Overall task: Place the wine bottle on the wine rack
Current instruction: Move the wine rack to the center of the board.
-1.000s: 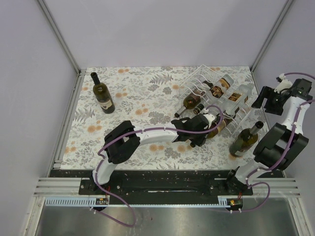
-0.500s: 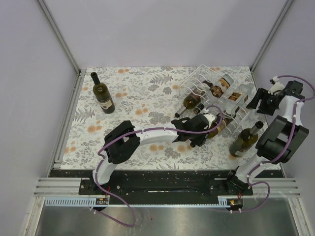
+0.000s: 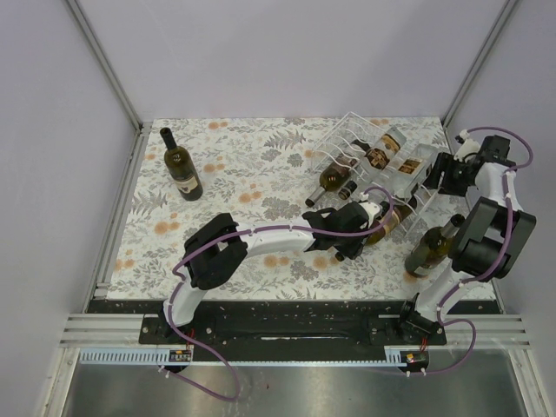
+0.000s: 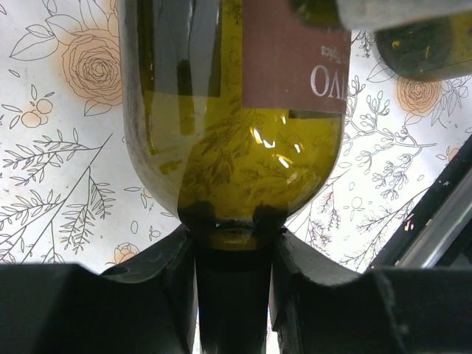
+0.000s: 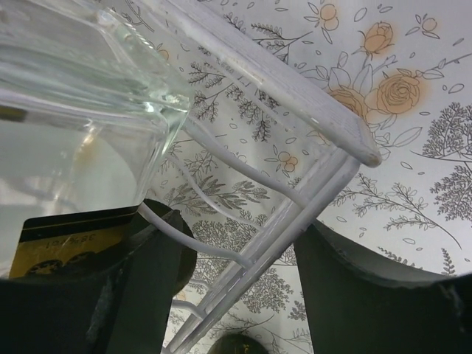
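Observation:
A green wine bottle (image 3: 388,221) with a dark red label (image 4: 295,59) lies tilted at the front of the white wine rack (image 3: 382,169). My left gripper (image 3: 352,228) is shut on its neck (image 4: 232,254), with the bottle's shoulder (image 4: 228,169) filling the left wrist view. My right gripper (image 3: 440,174) is at the rack's right end. Its fingers (image 5: 155,287) stand open on either side of a white rack bar (image 5: 295,221), with gaps showing. A clear bottle (image 5: 66,110) rests in the rack just beside it.
The rack holds two dark bottles (image 3: 334,178) (image 3: 380,156) and the clear bottle (image 3: 417,165). A green bottle (image 3: 432,248) stands upright by the right arm. Another dark bottle (image 3: 181,165) stands at the far left of the flowered table cover (image 3: 243,191).
My right arm has swung left to the rack's right end and its jaws have narrowed around the bar. The rack looks slightly shifted. The left arm and its bottle have not moved.

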### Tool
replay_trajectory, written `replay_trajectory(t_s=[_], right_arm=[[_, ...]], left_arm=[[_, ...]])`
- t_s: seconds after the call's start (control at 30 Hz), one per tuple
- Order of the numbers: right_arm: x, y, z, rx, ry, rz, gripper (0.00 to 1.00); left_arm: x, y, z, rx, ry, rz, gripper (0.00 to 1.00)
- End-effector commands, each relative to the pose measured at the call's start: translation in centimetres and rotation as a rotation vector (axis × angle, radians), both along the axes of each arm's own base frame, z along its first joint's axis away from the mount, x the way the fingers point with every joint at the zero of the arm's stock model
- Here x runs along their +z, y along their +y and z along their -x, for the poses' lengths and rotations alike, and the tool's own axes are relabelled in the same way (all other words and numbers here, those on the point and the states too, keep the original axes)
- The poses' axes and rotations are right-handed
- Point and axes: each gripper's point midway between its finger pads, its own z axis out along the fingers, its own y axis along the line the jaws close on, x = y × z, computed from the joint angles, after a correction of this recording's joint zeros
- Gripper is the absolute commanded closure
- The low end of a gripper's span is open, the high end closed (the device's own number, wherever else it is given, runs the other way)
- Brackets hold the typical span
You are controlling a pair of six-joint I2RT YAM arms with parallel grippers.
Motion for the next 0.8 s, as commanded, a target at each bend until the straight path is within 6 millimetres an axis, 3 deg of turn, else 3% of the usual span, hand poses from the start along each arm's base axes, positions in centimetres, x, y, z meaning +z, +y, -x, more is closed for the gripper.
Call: replay_trajectory(t_s=[0.0,0.13,0.4,0.77], right_arm=[[-0.2,3.3,-0.7,0.061,-0.003,-0.046,0.32],[0.1,4.6,-0.6,0.085,-0.011,-0.044,0.32],[0.6,7.3,-0.9,0.139,-0.019,-0.045,0.31],[1.1,9.1,-1.4,0.172,-0.03,0.002,0.3]], left_arm=[[5.1,-2.4,-0.5,-0.007,-0.05,0.133,1.0],[4.2,-1.2,-1.7,0.054,-0.023,0.117,1.0],[4.6,0.7,-4.1,0.134,-0.085,0.105,1.0],[4.1,2.2,-4.8,0.163,-0.102,0.092,1.0]])
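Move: The right hand's open fingers already straddle the right-hand end rail of the wine rack; the rack's middle lies about 17 cm to their left and 2 cm farther out, and the board's center some 39 cm left, level with them. A standing bottle is about 16 cm straight behind. From the left hand, gripping the neck of a bottle laid in the rack, the board's center is roughly 18 cm left and 13 cm ahead, the rack's middle 18 cm ahead and 5 cm right. With its fingers left open around the end rail, the right hand pushes the rack level across the board, leftwards about 7 cm towards the center, with a slight forward drift early on and a few degrees of counter-clockwise turn, the right-hand finger bearing on the rail. The left hand keeps its pinch on the bottle neck and goes along, some 3.5 cm forward and 3 cm left, turning slightly counter-clockwise. ##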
